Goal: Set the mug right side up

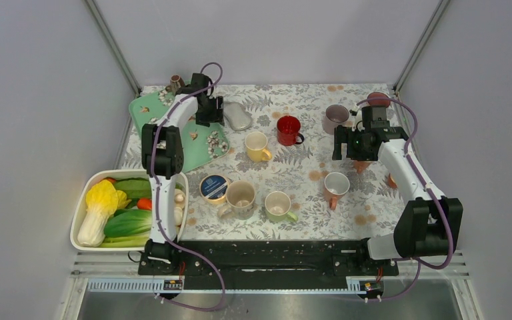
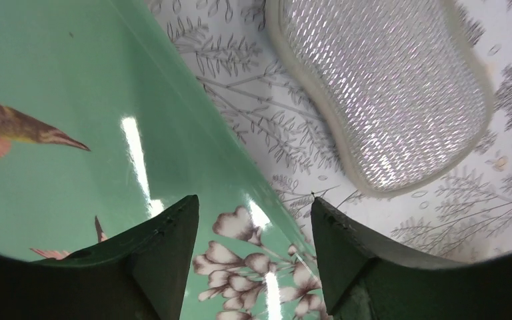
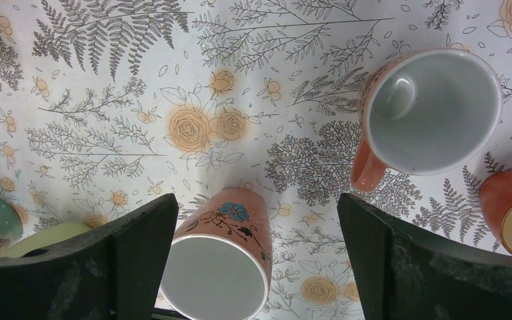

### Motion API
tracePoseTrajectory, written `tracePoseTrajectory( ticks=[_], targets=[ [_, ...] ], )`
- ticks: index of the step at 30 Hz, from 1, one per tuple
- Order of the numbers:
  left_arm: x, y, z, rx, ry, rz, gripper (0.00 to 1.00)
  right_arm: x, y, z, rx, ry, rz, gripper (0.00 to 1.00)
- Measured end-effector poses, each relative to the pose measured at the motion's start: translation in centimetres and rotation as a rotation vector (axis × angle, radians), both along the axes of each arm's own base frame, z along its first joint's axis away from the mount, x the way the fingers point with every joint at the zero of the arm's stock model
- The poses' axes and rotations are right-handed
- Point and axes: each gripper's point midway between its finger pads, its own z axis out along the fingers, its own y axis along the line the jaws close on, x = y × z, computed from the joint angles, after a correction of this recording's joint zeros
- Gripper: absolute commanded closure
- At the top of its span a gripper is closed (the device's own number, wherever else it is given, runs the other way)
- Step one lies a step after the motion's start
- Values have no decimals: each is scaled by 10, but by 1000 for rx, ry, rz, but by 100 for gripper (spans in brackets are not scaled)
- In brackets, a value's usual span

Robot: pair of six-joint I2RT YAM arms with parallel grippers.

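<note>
A salmon-pink mug with a blue flower (image 3: 230, 233) stands between the fingers of my right gripper (image 3: 257, 208), its white mouth facing up at the camera. The jaws are wide open, with a gap on each side of the mug, which leans closer to the left finger. In the top view my right gripper (image 1: 361, 157) hides most of another salmon mug. My left gripper (image 1: 211, 119) is open and empty at the back left, over the edge of a green tray (image 2: 73, 87).
Upright mugs stand around: salmon (image 1: 335, 185), also in the right wrist view (image 3: 433, 113), red (image 1: 288, 130), yellow (image 1: 257, 145), mauve (image 1: 337, 117), beige (image 1: 241, 197), green (image 1: 279, 205). A mesh pad (image 2: 387, 87) lies beside the tray. A vegetable basket (image 1: 80, 223) sits front left.
</note>
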Motion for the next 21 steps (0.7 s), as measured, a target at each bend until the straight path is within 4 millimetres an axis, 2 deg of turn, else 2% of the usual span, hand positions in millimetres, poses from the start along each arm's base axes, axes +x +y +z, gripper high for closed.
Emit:
tracePoseTrajectory(
  ticks=[5,8,10,11,13,17,20,21],
  targets=[
    [15,-3,16,-18,-44,40,40,0,0,0,-1,0,3,1],
    [20,-5,14,-19,-39,52,47,0,1,0,-1,0,5,1],
    [19,-7,3,-11,-16,54,50,0,2,0,-2,0,7,0],
    [17,-7,-3,-2,-3,54,53,0,2,0,-1,0,9,0],
    [18,-10,-2,11,-9,55,61,0,3,0,-1,0,11,1],
    [11,-13,-7,61,-2,42,84,-1,4,-1,-1,1,13,0],
    [10,-14,-4,70,-18,42,98,-1,4,-1,-1,3,16,1],
    [10,-14,-1,72,-25,41,100,-2,4,-1,-1,3,16,1]
  ],
)
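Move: The left hand is over the green tray's right rim, which is about 1 cm ahead, 1 cm right and 1 cm below. The clear dish lies some 10 cm right and 4 cm ahead, the yellow mug about 17 cm right and 9 cm back, and the brown mug roughly 16 cm ahead and 17 cm left. From the idle right hand, that rim is about 55 cm left, 18 cm ahead and 10 cm below. The left hand eases about 1.5 cm right and 1 cm forward, its fingers closing to pinch the tray's right rim. ##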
